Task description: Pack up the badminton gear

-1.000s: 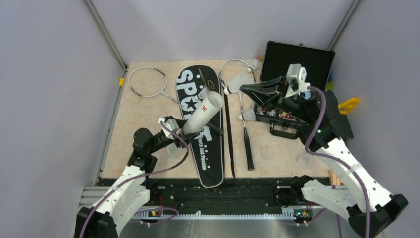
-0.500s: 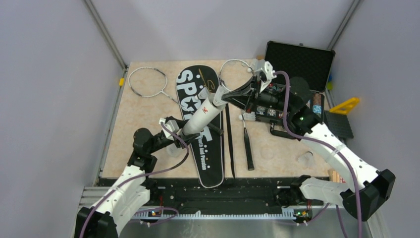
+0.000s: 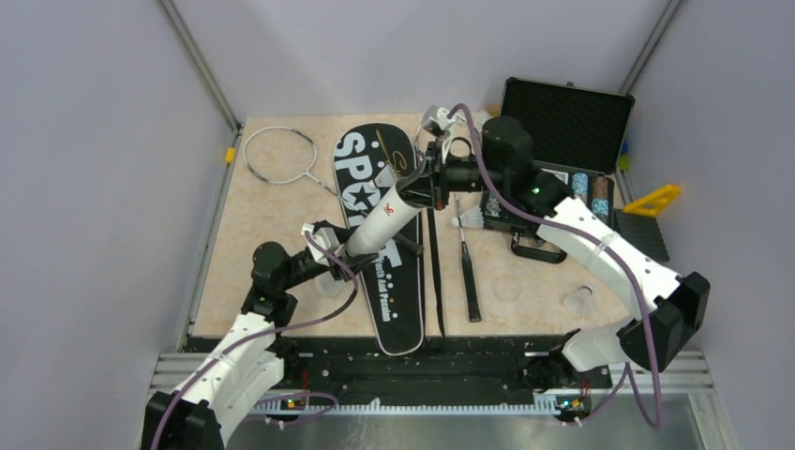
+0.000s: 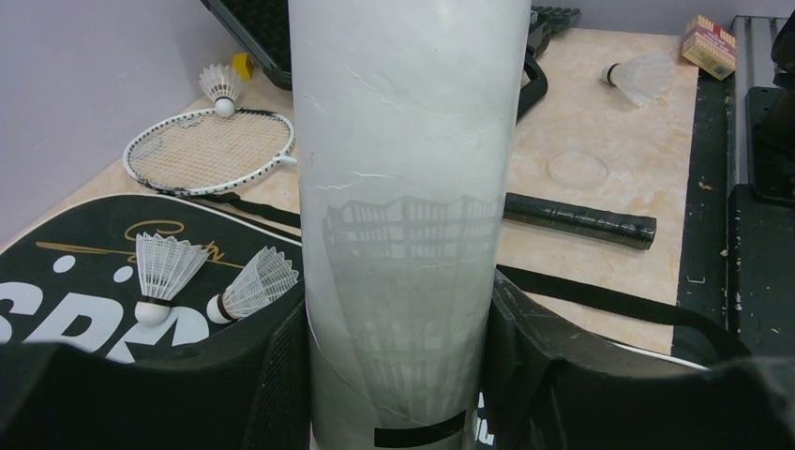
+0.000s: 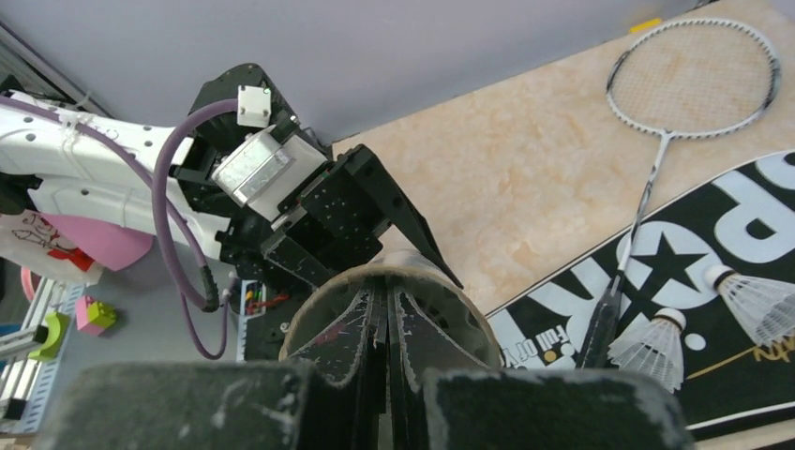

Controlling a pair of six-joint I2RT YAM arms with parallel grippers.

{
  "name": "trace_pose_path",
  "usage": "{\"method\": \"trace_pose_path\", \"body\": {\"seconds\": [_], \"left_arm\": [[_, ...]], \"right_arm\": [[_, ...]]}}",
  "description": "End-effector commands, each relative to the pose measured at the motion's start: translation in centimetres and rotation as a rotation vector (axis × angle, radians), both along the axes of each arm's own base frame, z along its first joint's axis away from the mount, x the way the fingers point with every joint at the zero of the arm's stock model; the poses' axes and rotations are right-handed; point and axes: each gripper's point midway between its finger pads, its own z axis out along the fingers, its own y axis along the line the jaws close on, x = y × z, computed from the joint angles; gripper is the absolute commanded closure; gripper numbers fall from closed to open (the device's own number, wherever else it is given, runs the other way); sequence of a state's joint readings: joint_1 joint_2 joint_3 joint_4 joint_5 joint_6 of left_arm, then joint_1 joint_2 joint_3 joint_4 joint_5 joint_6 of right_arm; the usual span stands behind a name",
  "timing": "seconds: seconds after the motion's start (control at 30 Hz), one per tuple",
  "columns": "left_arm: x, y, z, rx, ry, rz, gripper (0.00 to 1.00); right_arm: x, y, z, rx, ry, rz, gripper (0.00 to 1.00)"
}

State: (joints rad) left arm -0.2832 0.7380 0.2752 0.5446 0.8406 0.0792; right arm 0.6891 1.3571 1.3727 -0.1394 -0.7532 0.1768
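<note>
My left gripper (image 3: 349, 246) (image 4: 398, 319) is shut on the lower end of the white tube (image 3: 380, 217) (image 4: 403, 187) and holds it tilted above the black "SPORT" bag (image 3: 398, 300) (image 5: 741, 206). Feather outlines show through the tube wall. My right gripper (image 3: 412, 190) (image 5: 386, 314) is shut, its tips inside the tube's open mouth; nothing shows between them. One racket (image 3: 279, 156) (image 5: 694, 80) lies left of the bag, the other (image 3: 466, 272) (image 4: 211, 150) to its right. Two shuttlecocks (image 4: 164, 272) (image 5: 652, 347) rest on the bag, and another shuttlecock (image 3: 469, 220) lies by the right racket.
The open black case of poker chips (image 3: 562, 117) stands at the back right, under my right arm. A yellow triangle (image 3: 656, 199) lies beyond it. A clear round lid (image 4: 577, 169) and one more shuttlecock (image 4: 642, 75) lie on the table's near right part.
My right arm has swung left from beside the chip case to the tube's mouth, staying shut. The left gripper and the tube have not moved.
</note>
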Motion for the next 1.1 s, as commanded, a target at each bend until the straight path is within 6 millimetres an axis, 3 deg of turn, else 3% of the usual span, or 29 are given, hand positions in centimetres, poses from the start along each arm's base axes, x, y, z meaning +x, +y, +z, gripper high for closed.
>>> {"method": "trace_pose_path", "body": {"seconds": [0.0,0.1,0.2,0.27,0.4,0.57,0.7,0.83,0.97,1.07], "left_arm": [[-0.2,-0.3,3.0,-0.020,-0.128,-0.029,0.73],[-0.2,-0.4,3.1,-0.023,-0.126,-0.035,0.73],[-0.3,-0.5,3.1,-0.024,-0.124,-0.043,0.73],[-0.4,-0.4,3.1,-0.024,-0.125,-0.043,0.73],[-0.4,-0.3,3.2,-0.023,-0.133,-0.033,0.73],[-0.5,-0.3,3.2,-0.022,-0.135,-0.036,0.73],[-0.5,-0.3,3.2,-0.023,-0.133,-0.031,0.73],[-0.2,-0.2,3.2,-0.026,-0.129,-0.017,0.73],[0.9,0.7,3.9,-0.049,-0.112,0.078,0.73],[2.8,2.9,5.3,-0.128,-0.103,0.269,0.73]], "right_arm": [[-1.0,1.5,-1.1,-0.102,0.011,0.027,1.00],[-1.6,2.2,-1.7,-0.147,0.011,0.028,1.00],[-0.9,1.7,-1.2,-0.164,0.003,-0.031,0.99],[-0.4,1.0,-0.5,-0.171,-0.013,-0.088,0.89],[0.0,-0.8,1.3,-0.156,-0.061,-0.181,0.81],[-0.8,-2.6,4.3,-0.097,-0.120,-0.234,0.64],[-1.3,-3.9,6.4,-0.063,-0.163,-0.269,0.57],[-1.3,-5.6,8.4,-0.030,-0.218,-0.334,0.39],[-0.4,-7.2,8.4,-0.013,-0.256,-0.441,0.18],[0.3,-8.2,7.8,0.013,-0.267,-0.515,0.05]]}}
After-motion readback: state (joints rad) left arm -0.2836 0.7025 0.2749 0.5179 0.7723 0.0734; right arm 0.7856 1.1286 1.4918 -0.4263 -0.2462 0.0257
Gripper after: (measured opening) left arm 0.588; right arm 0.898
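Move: The tube's mouth is right at the right fingertips, its rim about 2 cm to the right and 2 cm above, with the shuttlecock still held inside; the tube's middle is some 8 cm left, 3 cm back and 11 cm below. On the bag, roughly 33 cm below, the racket grip lies about 15 cm ahead and 4 cm left, the nearer loose shuttlecock 23 cm ahead and 5 cm left. From the left hand, the mouth is about 15 cm right, 4 cm ahead and 20 cm up. Leftward and slightly down, the right hand first pushes about 2 cm deeper into the tube, then its shut fingers begin to open, letting go of the shuttlecock. Still spreading almost fully, they draw back right and up by roughly 8 cm each way, out of the mouth, the hand turning some 20 degrees clockwise. The left hand keeps its grip on the slanted tube, nearly still. ##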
